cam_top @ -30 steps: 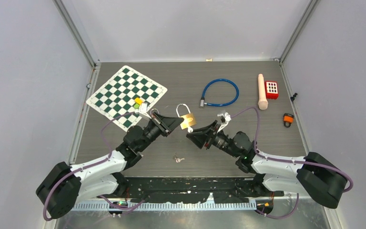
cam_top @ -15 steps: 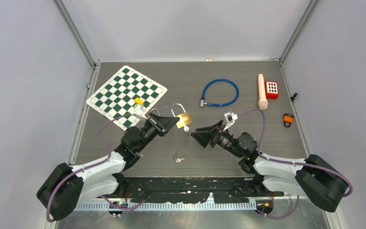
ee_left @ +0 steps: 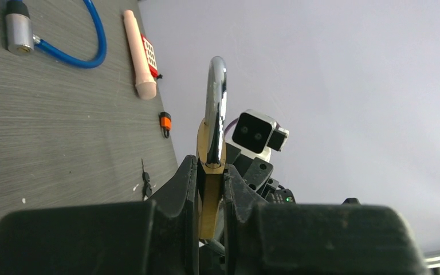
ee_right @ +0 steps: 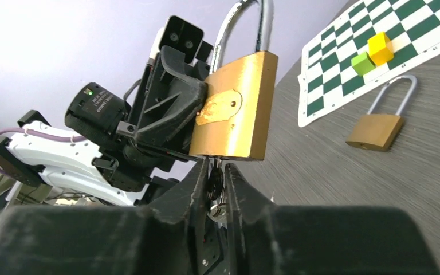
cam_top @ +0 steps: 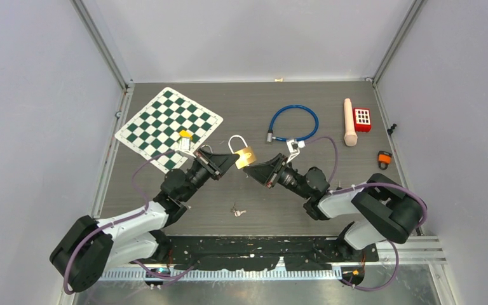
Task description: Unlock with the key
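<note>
A brass padlock [cam_top: 246, 156] with a steel shackle is held upright above the table, my left gripper [cam_top: 234, 160] shut on the sides of its body. In the left wrist view the padlock [ee_left: 209, 143] stands clamped in the left gripper [ee_left: 211, 177]. The key [ee_right: 213, 184] sticks out of the padlock's [ee_right: 238, 109] underside. My right gripper [ee_right: 216, 175] is shut on the key's dark head, just under the lock. From above, the right gripper [cam_top: 255, 170] meets the lock from the right.
A second brass padlock [ee_right: 378, 130] lies on the table by the chessboard [cam_top: 165, 121], which carries a yellow cube [ee_right: 381, 48] and a green cube [ee_right: 364, 63]. Spare keys [cam_top: 237, 211] lie near the front. A blue cable lock [cam_top: 294, 122], beige cylinder [cam_top: 350, 122], red keypad [cam_top: 362, 119] and orange lock [cam_top: 384, 158] sit at right.
The right gripper drew back from the lock, then came in again and closed on the key. The left gripper shifted the padlock slightly left and away.
</note>
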`<action>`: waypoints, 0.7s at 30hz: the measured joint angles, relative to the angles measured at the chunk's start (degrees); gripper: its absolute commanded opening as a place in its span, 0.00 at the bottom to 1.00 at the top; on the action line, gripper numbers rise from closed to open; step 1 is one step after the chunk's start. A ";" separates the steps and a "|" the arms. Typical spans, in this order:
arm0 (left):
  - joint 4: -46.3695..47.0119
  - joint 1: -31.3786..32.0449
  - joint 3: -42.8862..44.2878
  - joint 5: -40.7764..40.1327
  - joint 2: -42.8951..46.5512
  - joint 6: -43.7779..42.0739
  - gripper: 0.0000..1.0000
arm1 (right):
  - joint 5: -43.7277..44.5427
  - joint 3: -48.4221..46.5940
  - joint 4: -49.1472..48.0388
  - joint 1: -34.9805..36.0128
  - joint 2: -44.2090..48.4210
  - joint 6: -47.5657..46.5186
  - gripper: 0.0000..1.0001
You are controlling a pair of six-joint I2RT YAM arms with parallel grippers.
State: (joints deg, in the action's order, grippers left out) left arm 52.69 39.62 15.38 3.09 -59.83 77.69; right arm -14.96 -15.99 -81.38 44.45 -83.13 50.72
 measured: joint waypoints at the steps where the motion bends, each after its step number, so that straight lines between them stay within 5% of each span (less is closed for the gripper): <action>1: -0.04 -0.13 0.00 -0.13 0.00 -0.11 0.00 | -0.52 -0.20 -1.33 -0.07 -0.94 1.07 0.08; 17: 4.33 -5.55 3.67 7.98 -7.17 -0.11 0.00 | -1.77 0.04 -2.99 -1.46 -2.43 7.02 0.05; 21: 6.14 -9.11 5.46 4.90 -8.02 -0.07 0.00 | -5.05 2.03 -2.91 -1.14 -2.51 7.04 0.05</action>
State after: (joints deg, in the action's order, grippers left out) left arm 58.83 30.50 20.84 7.99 -67.85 77.62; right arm -20.01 -13.96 -84.29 43.31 -85.65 57.76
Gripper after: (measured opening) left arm 0.115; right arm 0.094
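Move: The key, stuck in the held padlock's underside, lies between the right fingers, 1 cm ahead and 1 cm left. From the left hand, which holds the padlock, it is about 3 cm back, 3 cm right and 3 cm below. The second padlock lies some 9 cm left of the left hand and 4 cm farther out, the loose keys 11 cm straight back, both about 20 cm below. Right fingers shut on the key while the left hand pulls its padlock about 5 cm forward and up. ##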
